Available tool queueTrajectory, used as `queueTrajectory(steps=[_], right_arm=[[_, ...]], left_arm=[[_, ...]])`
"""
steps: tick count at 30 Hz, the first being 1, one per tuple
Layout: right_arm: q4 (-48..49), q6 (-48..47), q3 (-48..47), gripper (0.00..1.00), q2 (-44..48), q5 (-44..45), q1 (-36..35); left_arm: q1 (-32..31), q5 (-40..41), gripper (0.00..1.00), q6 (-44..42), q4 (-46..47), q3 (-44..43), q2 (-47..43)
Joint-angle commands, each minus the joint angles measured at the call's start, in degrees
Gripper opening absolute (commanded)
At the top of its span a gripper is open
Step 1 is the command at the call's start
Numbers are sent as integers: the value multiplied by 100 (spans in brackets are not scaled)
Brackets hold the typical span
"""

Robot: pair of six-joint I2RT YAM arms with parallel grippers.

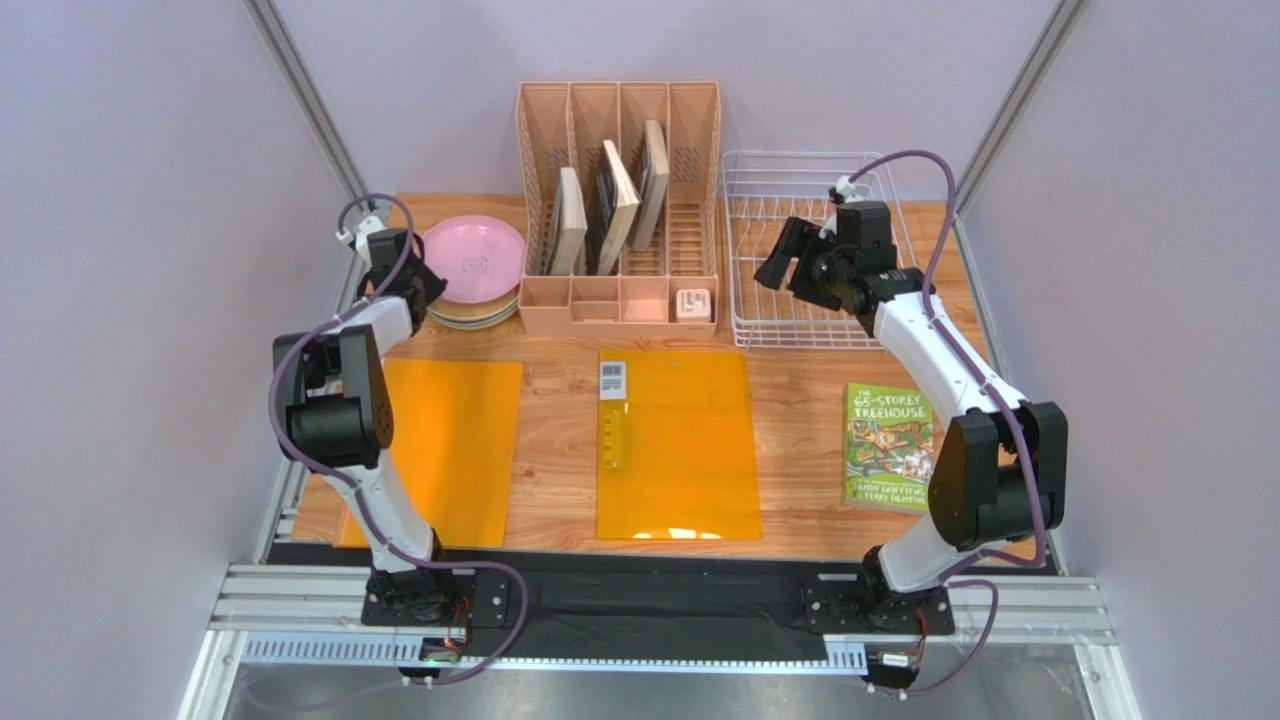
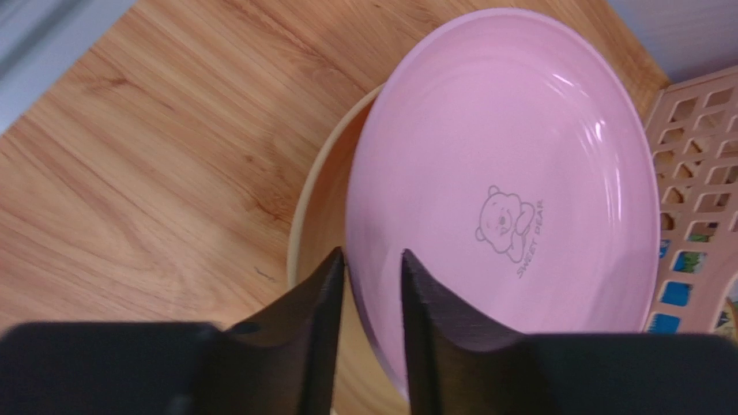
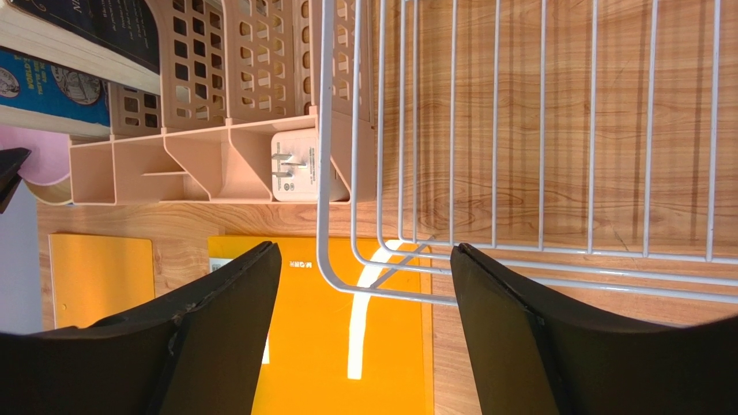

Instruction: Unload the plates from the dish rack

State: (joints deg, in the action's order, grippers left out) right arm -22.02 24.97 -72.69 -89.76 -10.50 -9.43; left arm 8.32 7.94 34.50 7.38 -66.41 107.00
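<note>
A pink plate [image 1: 475, 258] with a bear print lies on top of a stack of plates at the table's back left; a tan plate [image 2: 316, 207] shows beneath the pink plate [image 2: 502, 173]. My left gripper [image 1: 428, 282] sits at the stack's near-left rim. Seen from the left wrist, the left gripper [image 2: 372, 259] is slightly open, its jaws straddling the pink rim with a gap on each side. The white wire dish rack [image 1: 812, 323] stands at the back right with no plate showing in it. My right gripper [image 1: 778, 258] hovers open over the dish rack's [image 3: 325, 173] left corner, and the right gripper [image 3: 365, 248] holds nothing.
A pink-beige organizer [image 1: 619, 210] with books stands between the stack and the rack, a white plug [image 3: 290, 164] in its front tray. Two orange sheets [image 1: 676, 443] [image 1: 443, 450] lie on the table's front half, one at the left and one in the middle. A green book [image 1: 890, 446] lies near my right arm.
</note>
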Motion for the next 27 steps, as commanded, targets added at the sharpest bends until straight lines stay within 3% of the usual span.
queueTrajectory(steps=[1,2,8,11,13,16,20,27], right_arm=[[75,-107,-158,78,63,-4,29],[75,-115,-141,78,72,4,20],[66,-168,0,78,265,74,20],[66,-282,105,78,475,320,29],[58,-361,193,79,599,548,20],[110,-484,351,79,836,899,29],[172,-651,597,79,1205,1313,20],[715,-695,1475,79,1987,1937,3]], left_arm=[[-76,-170,45,-31,-69,-223,-65],[-76,-170,53,-31,-96,-223,-65],[-111,-65,69,-5,-500,-92,-328],[-172,-126,89,-66,-448,181,-767],[-295,-301,96,-162,-596,295,-1136],[-646,-233,100,-382,-597,610,-1690],[-805,-381,100,-532,-719,796,-2392],[-1648,-724,100,-822,-931,1410,-3720]])
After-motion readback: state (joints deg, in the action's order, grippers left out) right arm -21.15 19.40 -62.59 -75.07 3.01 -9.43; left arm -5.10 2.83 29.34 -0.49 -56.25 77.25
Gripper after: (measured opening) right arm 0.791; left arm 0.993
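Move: At the left hand's finger gap is the pink plate's rim, with the plate's middle about 5 cm ahead and 6 cm right, at roughly fingertip height. Its stack of plates is centred some 2 cm ahead, 6 cm right and 3 cm lower. The file rack stands about 10 cm ahead and 29 cm right; the left orange folder lies 28 cm back, straight behind. From the right hand, the pink plate is about 48 cm left, 1 cm ahead and 10 cm below. Releasing the pink plate's rim, the already parting left fingers spread wide while easing a little to the right, almost level. Then the hand lifts off and away, up about 13 cm, right and back, turning some 20 degrees clockwise as its fingertips tip up. The empty right hand, still open, draws about 5 cm right and a little back over the dish rack, rising slightly. ##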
